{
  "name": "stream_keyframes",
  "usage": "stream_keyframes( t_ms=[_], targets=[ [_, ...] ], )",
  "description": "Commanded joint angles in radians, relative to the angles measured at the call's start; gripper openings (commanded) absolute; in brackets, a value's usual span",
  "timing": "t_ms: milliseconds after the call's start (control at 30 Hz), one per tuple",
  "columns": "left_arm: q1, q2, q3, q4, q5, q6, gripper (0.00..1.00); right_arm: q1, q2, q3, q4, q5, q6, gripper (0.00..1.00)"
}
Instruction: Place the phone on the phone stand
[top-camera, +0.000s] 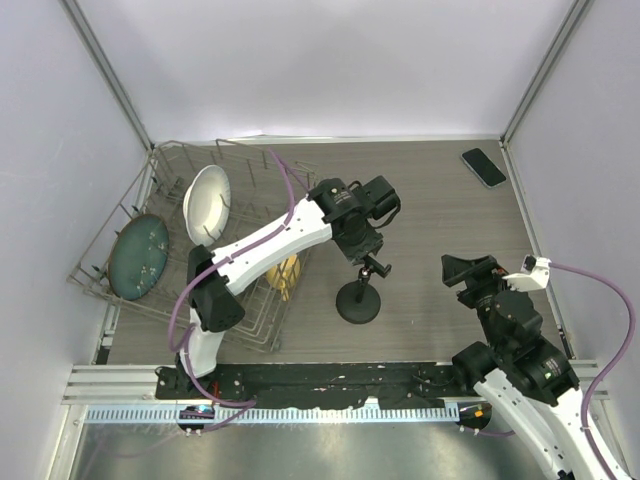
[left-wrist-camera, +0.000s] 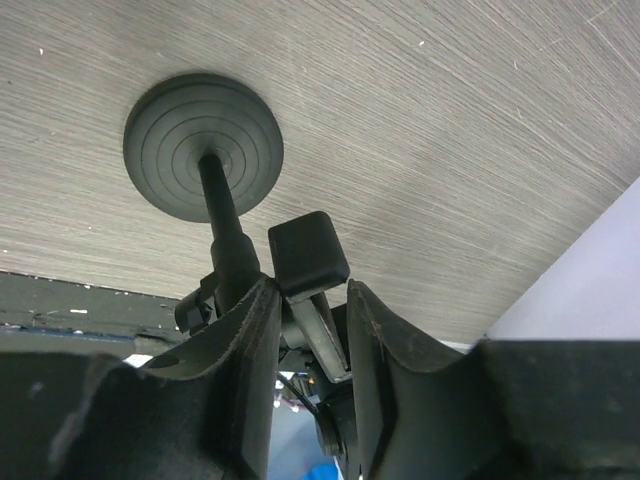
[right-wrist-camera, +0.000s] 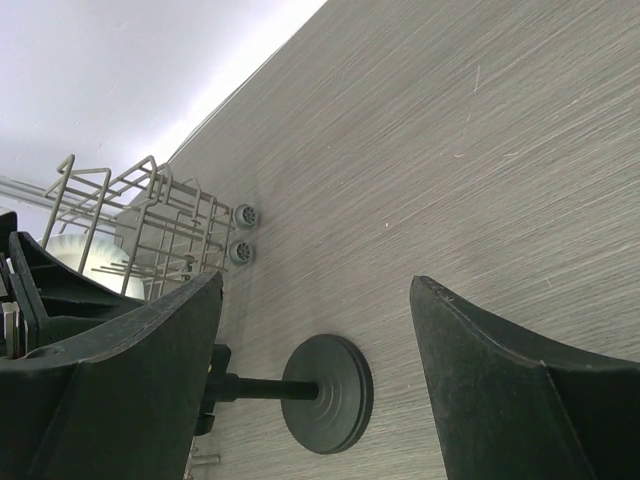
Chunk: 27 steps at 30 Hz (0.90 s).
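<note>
The phone lies flat and dark at the far right corner of the table, away from both arms. The phone stand stands mid-table, with its round base on the wood and its thin stem upright. My left gripper reaches down over the stand's top. Its fingers are closed against the clamp from both sides. My right gripper hovers open to the right of the stand and holds nothing. In the right wrist view the stand's base shows between the right gripper jaws, farther off.
A wire dish rack fills the left side and holds a white bowl, a green plate and something yellow. The rack's wheeled corner is close to the stand. Walls enclose the table on three sides.
</note>
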Motion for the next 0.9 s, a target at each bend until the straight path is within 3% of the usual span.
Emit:
stream_keyframes(
  t_ms=[0,200,233,400,500,533,567,600,633,667,867],
  targets=[
    [-0.001,-0.018,-0.003,-0.272,0.001,-0.023,0.33,0.004,-0.015,-0.006,0.022,0.028,-0.015,0.81],
    [-0.001,0.002,0.035,-0.318,-0.076,0.071,0.16,0.004,-0.038,-0.006,0.010,0.040,-0.017,0.81],
    [-0.001,0.003,0.034,-0.323,-0.093,0.105,0.00,0.003,-0.040,-0.003,0.007,0.042,-0.017,0.81],
    [-0.025,-0.026,0.021,-0.318,-0.299,0.349,0.00,0.004,-0.040,0.014,-0.003,0.053,-0.029,0.81],
    [-0.058,-0.029,-0.014,-0.230,-0.344,0.712,0.00,0.006,-0.037,0.011,-0.003,0.053,-0.031,0.81],
    [-0.073,-0.049,-0.058,-0.115,-0.328,0.803,0.00,0.004,-0.031,0.010,0.003,0.054,-0.032,0.81],
    [-0.084,-0.070,-0.115,-0.046,-0.284,1.043,0.00,0.004,-0.026,0.008,0.008,0.047,-0.032,0.81],
    [-0.101,-0.125,-0.220,0.017,-0.228,1.134,0.00,0.004,-0.022,0.005,0.011,0.045,-0.032,0.81],
    [-0.105,-0.150,-0.274,0.142,-0.053,1.252,0.00,0.004,-0.013,0.005,0.016,0.042,-0.034,0.81],
    [-0.107,-0.165,-0.328,0.169,-0.009,1.387,0.00,0.004,-0.006,0.007,0.017,0.036,-0.035,0.81],
    [-0.111,-0.285,-0.428,0.240,0.178,1.777,0.00,0.004,0.024,0.025,0.025,0.022,-0.044,0.81]
  ],
)
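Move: The phone stand's head is already practically between the left gripper's part-open fingertips, about 1 cm below the hand point; its round base sits roughly 3 cm back, 2 cm left and 12 cm below. The yellow cup lies some 19 cm left and 3 cm ahead, with the dish rack's right side about 15 cm left and 2 cm ahead, both some 9 cm lower. From the right gripper, the head is about 19 cm left, 2 cm ahead and 3 cm lower. Shut the left gripper's half-closed fingers so that they pinch the thin neck of the phone stand's head, staying nearly in place. Keeping that grip, swing the wrist about 75 degrees clockwise with a slight tilt, carrying the hand roughly 4 cm left towards the dish rack and then about 5 cm back, at level height. ##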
